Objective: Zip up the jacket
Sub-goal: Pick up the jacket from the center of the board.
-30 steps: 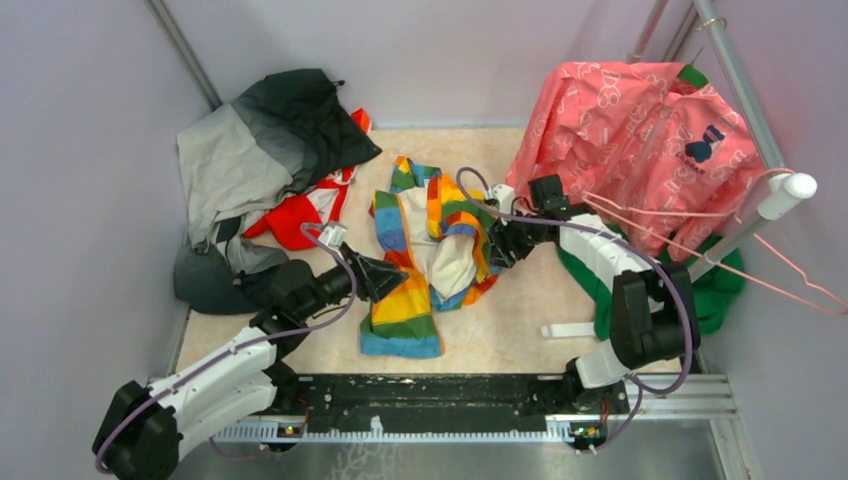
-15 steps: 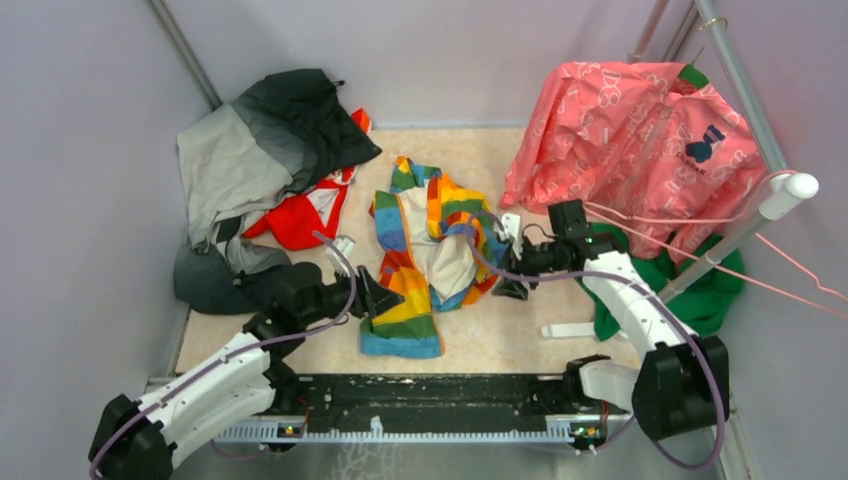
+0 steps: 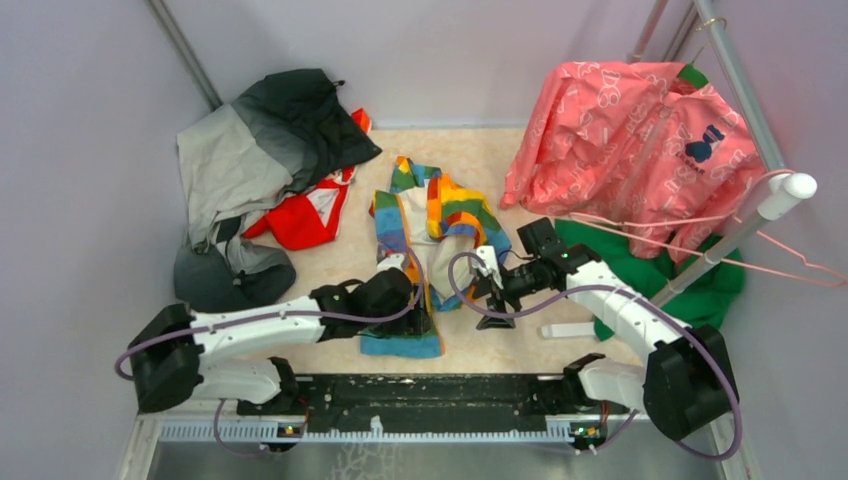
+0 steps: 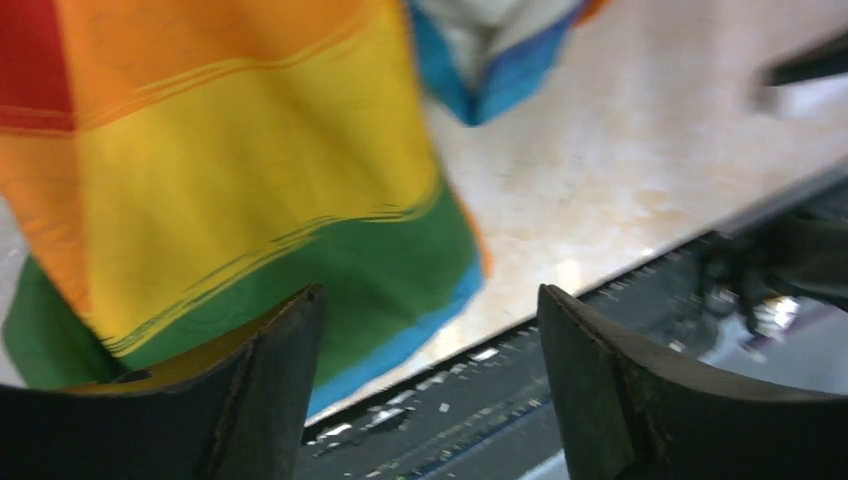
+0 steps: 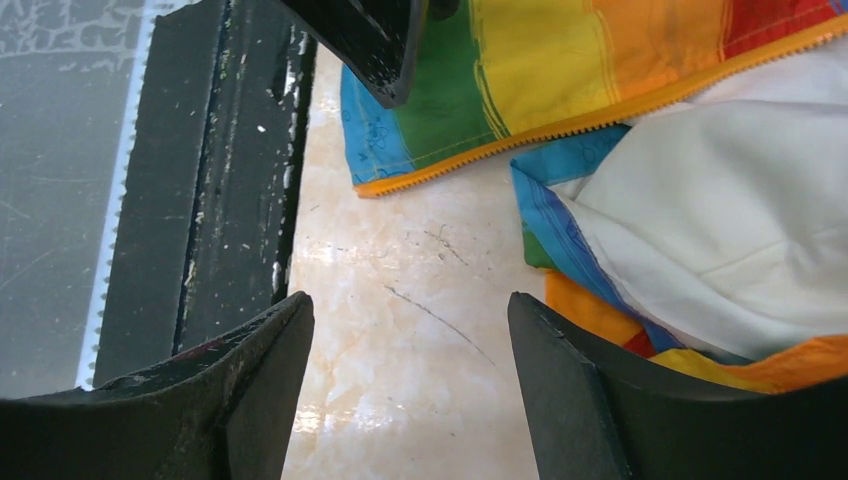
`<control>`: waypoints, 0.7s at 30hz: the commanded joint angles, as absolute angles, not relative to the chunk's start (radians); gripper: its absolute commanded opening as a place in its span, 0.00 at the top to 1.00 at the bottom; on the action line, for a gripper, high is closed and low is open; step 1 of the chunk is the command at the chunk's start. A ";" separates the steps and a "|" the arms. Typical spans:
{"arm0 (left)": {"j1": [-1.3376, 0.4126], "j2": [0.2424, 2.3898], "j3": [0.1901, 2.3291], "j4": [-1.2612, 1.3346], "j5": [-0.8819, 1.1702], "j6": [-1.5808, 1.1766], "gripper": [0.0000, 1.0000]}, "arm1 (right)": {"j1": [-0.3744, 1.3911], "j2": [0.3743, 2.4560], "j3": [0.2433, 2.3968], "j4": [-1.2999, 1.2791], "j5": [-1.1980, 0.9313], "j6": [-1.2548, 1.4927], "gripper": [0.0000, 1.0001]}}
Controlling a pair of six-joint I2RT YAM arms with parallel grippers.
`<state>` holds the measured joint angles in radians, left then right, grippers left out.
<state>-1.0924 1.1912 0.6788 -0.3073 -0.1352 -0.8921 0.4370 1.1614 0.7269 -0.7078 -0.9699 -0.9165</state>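
The rainbow-striped jacket [image 3: 432, 240] lies open on the table, pale lining up; its orange zipper [image 5: 600, 112] edges the left panel. My left gripper [image 3: 415, 316] hovers open over that panel's bottom hem [image 4: 400, 270], with nothing between the fingers. The right wrist view catches one left fingertip [image 5: 370, 40] above the green stripe. My right gripper [image 3: 494, 310] is open over bare table just right of the jacket's [image 5: 700, 220] lower right flap, holding nothing. In its own view the right gripper [image 5: 408, 310] has only tabletop between its fingers.
A grey-and-black jacket [image 3: 260, 160] and a red garment [image 3: 300, 215] are piled at back left. A pink garment [image 3: 640, 140] hangs on the rack at right over green cloth [image 3: 650, 275]. A white strip [image 3: 565, 328] lies nearby. The black rail [image 3: 440, 395] runs along the near edge.
My left arm swung right and lower, over the jacket's bottom hem. My right gripper came off the right flap and drew back toward the near edge. Both grippers opened wider.
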 commanded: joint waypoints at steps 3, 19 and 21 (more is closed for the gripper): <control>-1.105 1.367 0.761 -0.435 -0.267 -0.973 0.27 | 0.452 1.157 0.730 -0.630 -0.971 -0.866 0.29; -1.071 1.323 0.663 -0.227 -0.183 -0.833 0.89 | 0.508 1.204 0.738 -0.609 -1.060 -0.791 0.29; -1.059 1.260 0.612 -0.176 -0.166 -0.810 0.94 | 0.523 1.213 0.737 -0.593 -1.085 -0.761 0.29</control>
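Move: Almost right under the left hand, about 5 cm down and 1 cm ahead, is the green band of the jacket's left front panel. The blue hem is some 4 cm back and 3 cm to the left of that hand, and the blue tip of the folded right panel about 4 cm ahead and 4 cm to its right. From the right hand the green band lies roughly 12 cm to the left, level fore and aft, and about 8 cm lower. Dropping about 5 cm onto the green band just above the hem, the left hand tips its fingers some 10 degrees steeper, edges a little forward, then shuts them from wide open to nearly closed, pinching the panel's cloth and just starting to ease up. The right hand, still open and holding nothing, drifts about 1.5 cm left towards the panel. ##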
